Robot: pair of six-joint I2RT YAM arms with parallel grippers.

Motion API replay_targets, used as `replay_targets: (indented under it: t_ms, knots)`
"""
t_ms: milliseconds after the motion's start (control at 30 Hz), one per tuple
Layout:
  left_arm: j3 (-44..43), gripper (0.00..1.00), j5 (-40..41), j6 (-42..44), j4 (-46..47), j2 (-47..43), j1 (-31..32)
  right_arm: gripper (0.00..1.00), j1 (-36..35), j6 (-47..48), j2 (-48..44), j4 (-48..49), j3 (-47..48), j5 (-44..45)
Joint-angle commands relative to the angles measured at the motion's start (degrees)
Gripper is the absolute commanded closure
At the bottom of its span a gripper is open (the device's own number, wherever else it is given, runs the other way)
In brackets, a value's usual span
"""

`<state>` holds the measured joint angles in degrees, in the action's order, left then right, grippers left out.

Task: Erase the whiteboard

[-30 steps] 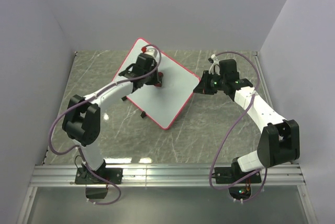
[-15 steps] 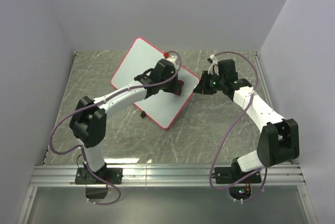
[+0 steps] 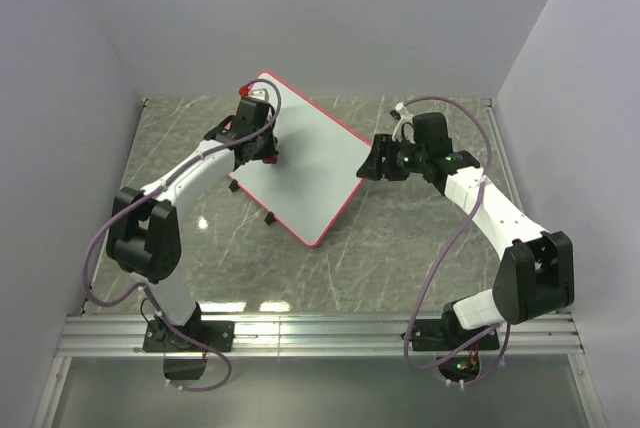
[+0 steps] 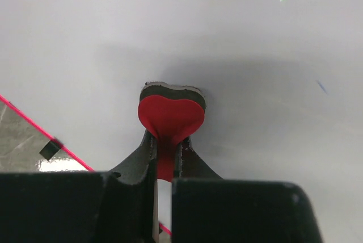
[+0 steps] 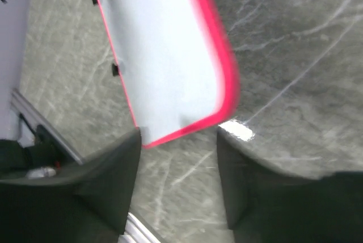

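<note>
The whiteboard [image 3: 305, 163], white with a thin red frame, lies tilted on the marble table. Its surface fills the left wrist view [image 4: 255, 38]. My left gripper [image 3: 262, 148] is shut on a red heart-shaped eraser [image 4: 171, 117], whose grey felt face presses on the board near its left edge. A faint small blue mark [image 4: 321, 86] shows on the board to the right of the eraser. My right gripper [image 3: 377, 163] is open and empty beside the board's right corner. The right wrist view shows that corner [image 5: 170, 72] just ahead of the fingers [image 5: 113, 169].
Small black clips [image 3: 269, 218] sit along the board's lower-left edge. The grey marble table [image 3: 400, 248] is bounded by pale walls at the back and sides and by a metal rail [image 3: 320, 333] at the near edge.
My left gripper swept the eraser from mid-board to the right and is now back at the board's left side. The board has shifted slightly. My right gripper has edged left.
</note>
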<state>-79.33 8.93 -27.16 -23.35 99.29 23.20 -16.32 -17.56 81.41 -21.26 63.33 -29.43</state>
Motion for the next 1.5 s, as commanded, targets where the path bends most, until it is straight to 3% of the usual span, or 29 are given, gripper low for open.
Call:
replay_targets:
  t_ms: [0, 67, 167, 367, 533, 733, 867, 1000, 1067, 1100, 1300, 1467]
  knots:
    - [-0.5, 1.00, 2.2, 1.5, -1.3, -6.6, 1.1, 0.33, -1.0, 1.0, -1.4, 2.4, 3.7, -1.3]
    - [0.0, 1.00, 2.3, 0.9, -2.5, -8.5, 0.8, 0.13, -1.1, 0.9, -1.6, 2.6, 4.0, -0.7]
    - [1.2, 1.00, 3.2, 0.3, -3.9, -11.4, 0.8, 0.01, -0.9, 0.7, -2.0, 3.1, 4.4, -0.1]
    - [6.1, 1.00, 7.1, -0.7, -10.1, -17.8, 0.4, 0.00, -0.9, 1.6, -5.2, 1.4, 6.3, 3.3]
    - [19.9, 0.99, 3.7, -6.8, -12.7, -24.7, 0.5, 0.00, 0.0, 2.6, -10.5, -1.4, 8.1, 9.8]
    - [34.3, 0.73, -2.2, -13.7, -11.5, -30.0, 1.6, 0.00, 1.2, 2.5, -17.2, -5.4, 4.7, 12.6]
    - [32.6, 0.65, -0.8, -16.4, -12.9, -26.3, 2.2, 0.00, 1.5, 1.1, -21.7, -5.2, -0.9, 11.9]
    - [32.2, 0.50, -2.9, -19.2, -12.2, -22.3, 2.3, 0.00, 1.6, 0.9, -25.1, -5.2, -4.9, 10.9]
    - [32.1, 0.48, -3.7, -20.6, -12.4, -22.0, 2.4, 0.00, 1.6, 0.9, -26.1, -5.4, -5.6, 11.1]
    - [31.3, 0.39, -3.5, -20.8, -13.9, -22.1, 2.5, 0.00, 1.6, 0.9, -26.9, -5.6, -5.8, 11.2]
    - [24.8, 0.37, 1.4, -19.5, -22.7, -25.5, 4.0, 0.00, 1.7, -0.5, -29.3, -5.1, -7.3, 10.6]
    - [16.8, 0.39, 0.3, -15.0, -26.8, -26.9, 4.0, 0.00, 1.6, -1.6, -32.9, -5.8, -6.5, 11.1]
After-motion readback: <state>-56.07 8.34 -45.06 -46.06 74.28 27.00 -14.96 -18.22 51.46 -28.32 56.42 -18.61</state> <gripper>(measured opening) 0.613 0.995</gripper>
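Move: Behind the left hand, which holds the red eraser on the whiteboard, the bare table spot for it lies about 19 cm back, 5 cm left and 10 cm lower. The near black clip is some 14 cm back, 3 cm left; the other clip 6 cm back, 9 cm left; the whiteboard's middle 5 cm right and level. From the right hand, the whiteboard's right corner is about 2 cm ahead, its middle 16 cm left. Lifting the eraser off the whiteboard, the left hand draws back over the near edge, swings down about 17 cm from its peak while tipping some 25 degrees further downward, opens to let go beside the near clip, then rises clear. The right hand spreads wide at the corner, frees it and backs off up and to the right. ##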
